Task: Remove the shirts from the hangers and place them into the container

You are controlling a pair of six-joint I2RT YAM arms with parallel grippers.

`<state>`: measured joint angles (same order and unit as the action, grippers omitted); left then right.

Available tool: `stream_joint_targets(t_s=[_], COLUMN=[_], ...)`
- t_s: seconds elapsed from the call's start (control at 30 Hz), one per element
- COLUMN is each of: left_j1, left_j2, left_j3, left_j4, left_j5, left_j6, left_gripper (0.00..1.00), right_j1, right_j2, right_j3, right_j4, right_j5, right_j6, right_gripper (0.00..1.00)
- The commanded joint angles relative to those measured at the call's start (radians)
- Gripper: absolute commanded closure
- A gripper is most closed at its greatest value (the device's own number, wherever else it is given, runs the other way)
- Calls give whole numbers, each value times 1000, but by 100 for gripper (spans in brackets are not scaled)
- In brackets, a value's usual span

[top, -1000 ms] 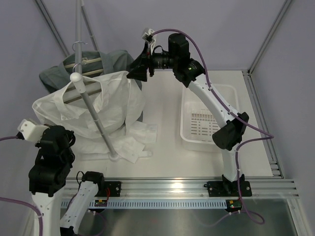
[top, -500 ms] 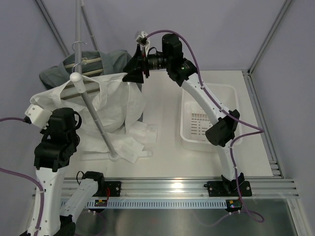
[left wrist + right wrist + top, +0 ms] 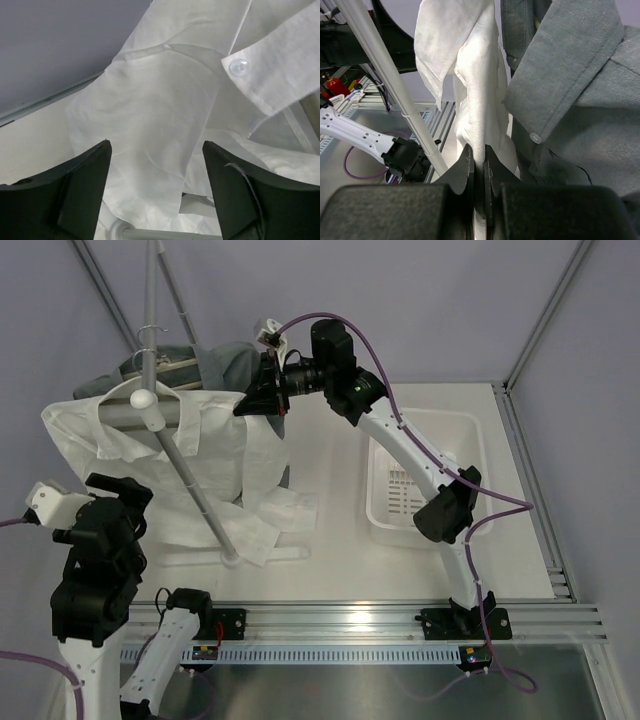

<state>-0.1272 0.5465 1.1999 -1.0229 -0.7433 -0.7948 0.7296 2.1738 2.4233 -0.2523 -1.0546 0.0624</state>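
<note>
The white shirt [image 3: 205, 455] hangs spread over its hanger beside the pole, its tail lying on the table. Behind it the grey-green shirt [image 3: 228, 358] hangs on a light-wood hanger [image 3: 176, 364]. My right gripper [image 3: 256, 400] is shut on a fold of the white shirt's [image 3: 470, 85] front edge, with the grey-green shirt [image 3: 570, 75] just to its right. My left gripper [image 3: 155, 145] is open low at the left, facing the white shirt [image 3: 155, 100] and its button [image 3: 239, 66] without touching them. The white container [image 3: 470, 430] stands at the right.
A grey metal pole [image 3: 188, 475] with a white knob top slants across the white shirt down to its foot [image 3: 232, 558]. The pole [image 3: 385, 75] also runs close to the left of my right gripper. The arm bases sit on the aluminium rail [image 3: 350, 625] at the near edge.
My left gripper opened but stayed close to the white shirt. My right gripper moved left and shut on the shirt's front edge. The shirt now hangs higher and more spread out.
</note>
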Motion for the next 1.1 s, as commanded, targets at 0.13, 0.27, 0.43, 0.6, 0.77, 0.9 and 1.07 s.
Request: stream_joint_targets(t_s=[0.13,0.27,0.43,0.6,0.77,0.9,1.07], left_j1=[1,1,1,1,0,0,1], left_j2=[-108,-143,-203,-214,-163,-200,-266], left_j3=[10,-25,-123,-181,-166,-178,-152], left_j4=[20,44,125,181,184,251,250], left_j5=[134,171,235,295,401,550,621], left_j6=[25,49,51,77,138,177,189], left_gripper=[6,5,5,5,5,6,6], right_j1=[27,27,42,51,53,60,60], right_j2=[-85,-85,-29,-36,52,99,141], right_j3=[-1,51,207,210,296,296,313], right_j4=[-53,-122,-202,-99,16,96,127], right_j5=[45,30,-18,-24,-90,-102,-99], right_j6=[-30,-55,-104,-35,109,172,214], right_gripper=[100,100,100,100,100,100,100])
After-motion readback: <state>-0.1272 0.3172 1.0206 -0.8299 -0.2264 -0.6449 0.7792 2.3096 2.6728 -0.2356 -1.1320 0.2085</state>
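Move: The right hand already pinches the white shirt's right shoulder. The hanger still inside it lies about 19 cm to its left and 2 cm back; the grey shirt hangs roughly 10 cm left and 8 cm ahead. From the empty left hand, the white shirt's front is some 7 cm ahead, 9 cm right and slightly lower, with the rack's slanted post about 11 cm right and 3 cm ahead. Keeping its pinch on the white shirt's right shoulder, the right hand draws it back and up about 4 cm each, then eases left and partly down again. The left hand, already off the cloth, finishes opening, backs off 2 cm, dips, then sweeps some 8 cm right towards the shirt's front and the post, turning about 30 degrees clockwise. ##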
